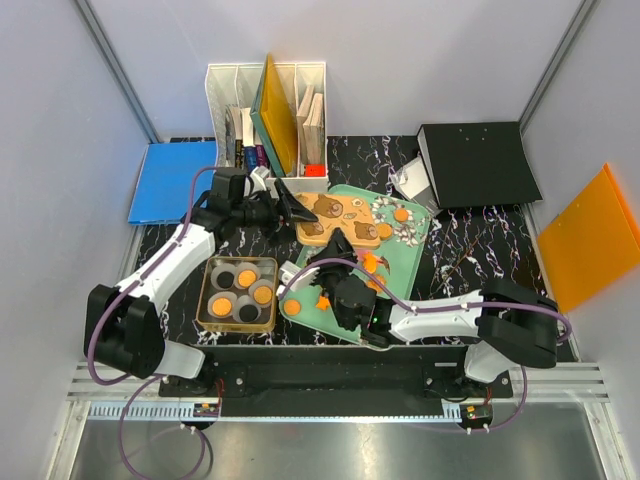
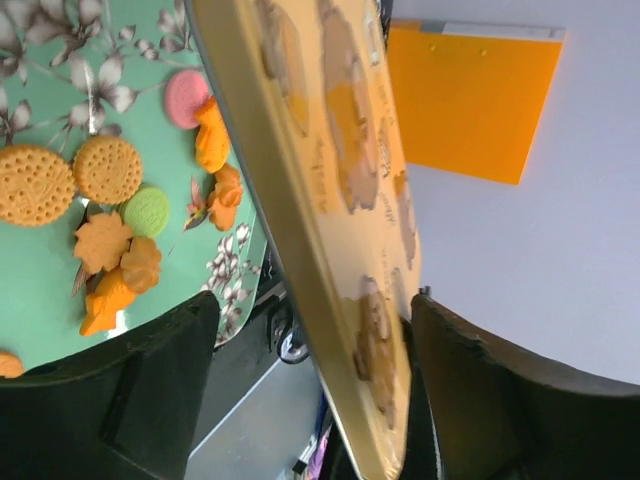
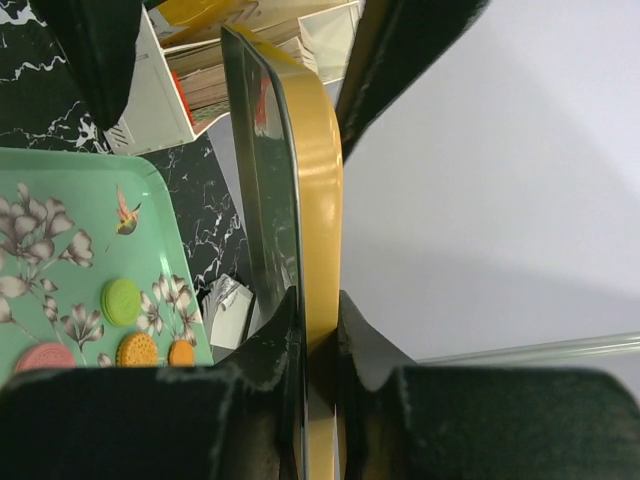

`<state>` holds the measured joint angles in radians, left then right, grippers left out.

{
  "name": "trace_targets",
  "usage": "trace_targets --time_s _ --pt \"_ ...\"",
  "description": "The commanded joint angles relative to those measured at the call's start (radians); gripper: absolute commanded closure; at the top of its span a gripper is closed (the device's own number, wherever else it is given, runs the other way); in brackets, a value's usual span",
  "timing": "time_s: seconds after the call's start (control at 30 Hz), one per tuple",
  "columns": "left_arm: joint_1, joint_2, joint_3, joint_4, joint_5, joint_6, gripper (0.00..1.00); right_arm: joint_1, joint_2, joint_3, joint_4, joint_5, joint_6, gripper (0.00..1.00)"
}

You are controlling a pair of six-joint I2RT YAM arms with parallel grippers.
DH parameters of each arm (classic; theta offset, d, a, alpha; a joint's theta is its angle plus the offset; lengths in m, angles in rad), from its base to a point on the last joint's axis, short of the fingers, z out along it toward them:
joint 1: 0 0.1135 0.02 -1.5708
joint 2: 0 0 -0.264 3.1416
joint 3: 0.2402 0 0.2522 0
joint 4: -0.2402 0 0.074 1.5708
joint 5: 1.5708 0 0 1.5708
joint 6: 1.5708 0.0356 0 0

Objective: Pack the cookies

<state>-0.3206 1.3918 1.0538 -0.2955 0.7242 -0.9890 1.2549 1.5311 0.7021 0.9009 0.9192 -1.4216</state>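
Observation:
A gold tin lid (image 1: 335, 222), printed with brown bears, hangs over the mint-green tray (image 1: 405, 268). My right gripper (image 1: 322, 265) (image 3: 318, 297) is shut on the lid's rim (image 3: 318, 150). My left gripper (image 1: 287, 208) (image 2: 312, 300) is open and straddles the opposite edge of the lid (image 2: 340, 150); one finger lies against its printed face and the other stands apart. Loose cookies (image 1: 400, 214) lie on the tray: orange (image 2: 108, 168), pink (image 2: 185, 97) and green (image 3: 121, 300). Others sit in paper cups inside the gold tin (image 1: 240, 292), left of the tray.
A white file organiser (image 1: 265, 110) with a yellow folder stands at the back. A blue folder (image 1: 170, 180) lies back left, a black binder (image 1: 478, 165) back right and an orange folder (image 1: 590, 235) far right. White flowers are printed on the tray.

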Motion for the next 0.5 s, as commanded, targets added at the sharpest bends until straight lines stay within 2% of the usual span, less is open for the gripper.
trace_targets --time_s 0.0,0.13,0.2,0.47 --pt "-0.011 -0.001 -0.014 0.032 0.050 0.024 0.25 0.015 0.024 0.068 0.119 0.010 -0.039 1.00" --pt "-0.017 0.001 0.009 0.035 0.047 0.032 0.44 0.024 0.046 0.086 0.138 0.017 -0.054 1.00" --pt "-0.018 0.004 0.023 0.036 0.044 0.033 0.50 0.028 0.052 0.086 0.142 0.017 -0.059 1.00" --pt "-0.017 0.007 0.023 0.088 0.063 0.007 0.89 0.032 0.023 0.068 0.147 0.029 -0.053 0.99"
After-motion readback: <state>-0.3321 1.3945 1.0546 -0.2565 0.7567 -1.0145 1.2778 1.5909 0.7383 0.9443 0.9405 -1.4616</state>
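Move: The lid, lying roughly level, is held in the right hand by its near edge, its middle about 4 cm ahead of that hand and at its height. From the open left hand, which already straddles the lid's left side, the lid's middle is some 6 cm to the right and 2 cm back. The tin waits about 16 cm left, 14 cm back and 17 cm below the left hand. The green tray's middle lies 11 cm right, 7 cm back and 18 cm below it. The lid's left side is pinched between the left fingers, which close from wide open to nearly shut while that hand almost holds its place: a slight dip and back-step, then a rise and rightward drift of under 1.5 cm. The right hand keeps its grip and shifts the lid about 1.5 cm left, deeper towards the left hand. ##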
